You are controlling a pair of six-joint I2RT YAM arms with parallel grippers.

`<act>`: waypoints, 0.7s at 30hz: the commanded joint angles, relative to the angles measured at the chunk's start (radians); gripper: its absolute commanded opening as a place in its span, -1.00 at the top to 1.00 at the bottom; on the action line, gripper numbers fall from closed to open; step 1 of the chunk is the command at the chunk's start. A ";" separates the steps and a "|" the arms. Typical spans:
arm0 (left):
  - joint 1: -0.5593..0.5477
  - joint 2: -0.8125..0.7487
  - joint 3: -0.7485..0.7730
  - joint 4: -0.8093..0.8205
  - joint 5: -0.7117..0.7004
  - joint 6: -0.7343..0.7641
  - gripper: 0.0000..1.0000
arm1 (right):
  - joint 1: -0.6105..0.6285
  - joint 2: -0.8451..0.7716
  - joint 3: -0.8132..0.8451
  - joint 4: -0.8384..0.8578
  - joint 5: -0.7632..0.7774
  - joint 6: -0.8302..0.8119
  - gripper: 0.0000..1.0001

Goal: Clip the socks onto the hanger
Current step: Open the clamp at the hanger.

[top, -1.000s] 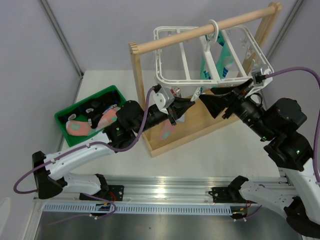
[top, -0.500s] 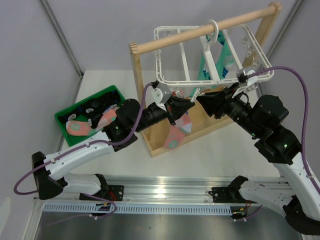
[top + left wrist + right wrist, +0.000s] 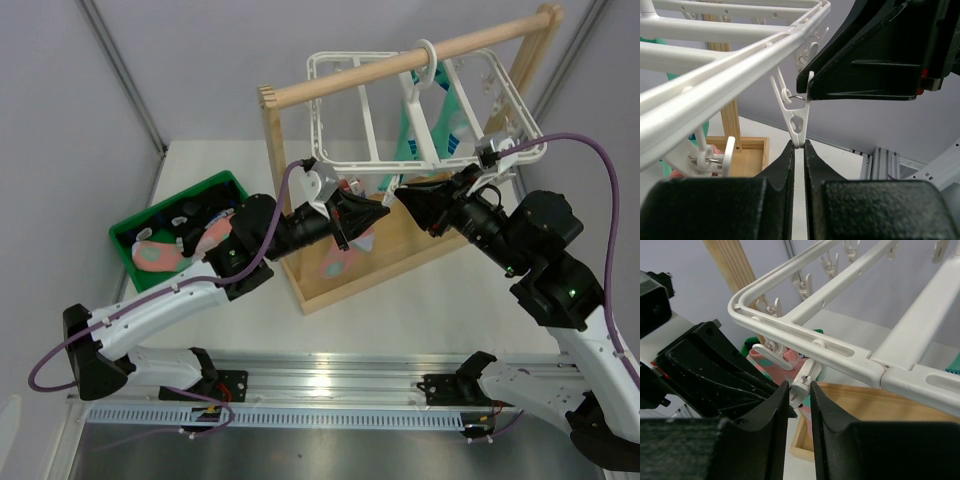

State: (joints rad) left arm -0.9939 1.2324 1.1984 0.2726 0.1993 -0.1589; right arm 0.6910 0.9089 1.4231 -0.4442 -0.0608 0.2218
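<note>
The white grid hanger (image 3: 340, 160) hangs from the wooden rod by its hook. A salmon-pink sock (image 3: 340, 262) dangles under the hanger's front left corner, hanging from a clip of the hanger; my left gripper (image 3: 372, 215) is shut. In the left wrist view the tip of a white clip (image 3: 795, 117) touches that gripper's (image 3: 799, 145) fingertips. My right gripper (image 3: 400, 197) faces it from the right. Its jaws (image 3: 799, 387) press both sides of the clip's (image 3: 803, 381) upper end, with pink sock (image 3: 790, 359) behind.
A green bin (image 3: 160, 215) at the left holds another pink sock (image 3: 155, 257) and black socks (image 3: 195, 212). Teal socks (image 3: 440, 125) hang inside the hanger. The wooden rack's rod (image 3: 400, 65) and its base tray (image 3: 410, 245) stand right behind both grippers.
My right gripper moved in leftward and closed onto the clip. My left gripper stayed still at the clip's tip.
</note>
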 commanded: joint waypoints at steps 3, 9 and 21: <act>0.012 -0.021 0.020 -0.015 0.112 -0.051 0.99 | -0.005 0.001 0.004 0.050 -0.033 -0.035 0.64; 0.029 -0.034 0.013 -0.024 0.123 -0.077 0.99 | -0.005 0.002 0.005 0.055 -0.056 -0.047 0.98; 0.021 -0.163 -0.056 -0.042 -0.066 -0.022 -0.31 | -0.004 0.036 0.039 0.047 -0.057 0.024 1.00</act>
State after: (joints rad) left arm -0.9646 1.1278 1.1618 0.2184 0.2028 -0.2131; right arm 0.6895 0.9318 1.4254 -0.4126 -0.1215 0.2169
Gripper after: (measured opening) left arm 0.633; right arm 0.004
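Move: The empty clamp is already at both hands' fingertips: the left hand pinches its lower end, its middle 2 cm above that hand, while it sits almost at the right hand's point. From the left hand, the front rail is some 2 cm ahead and 4 cm up, straight above in left-right terms; the pink sock's clamp is roughly 2 cm ahead, 6 cm left and 1 cm up. Left fingers open off the clamp and back away left about 3 cm, while the right fingers close fully beside it. ##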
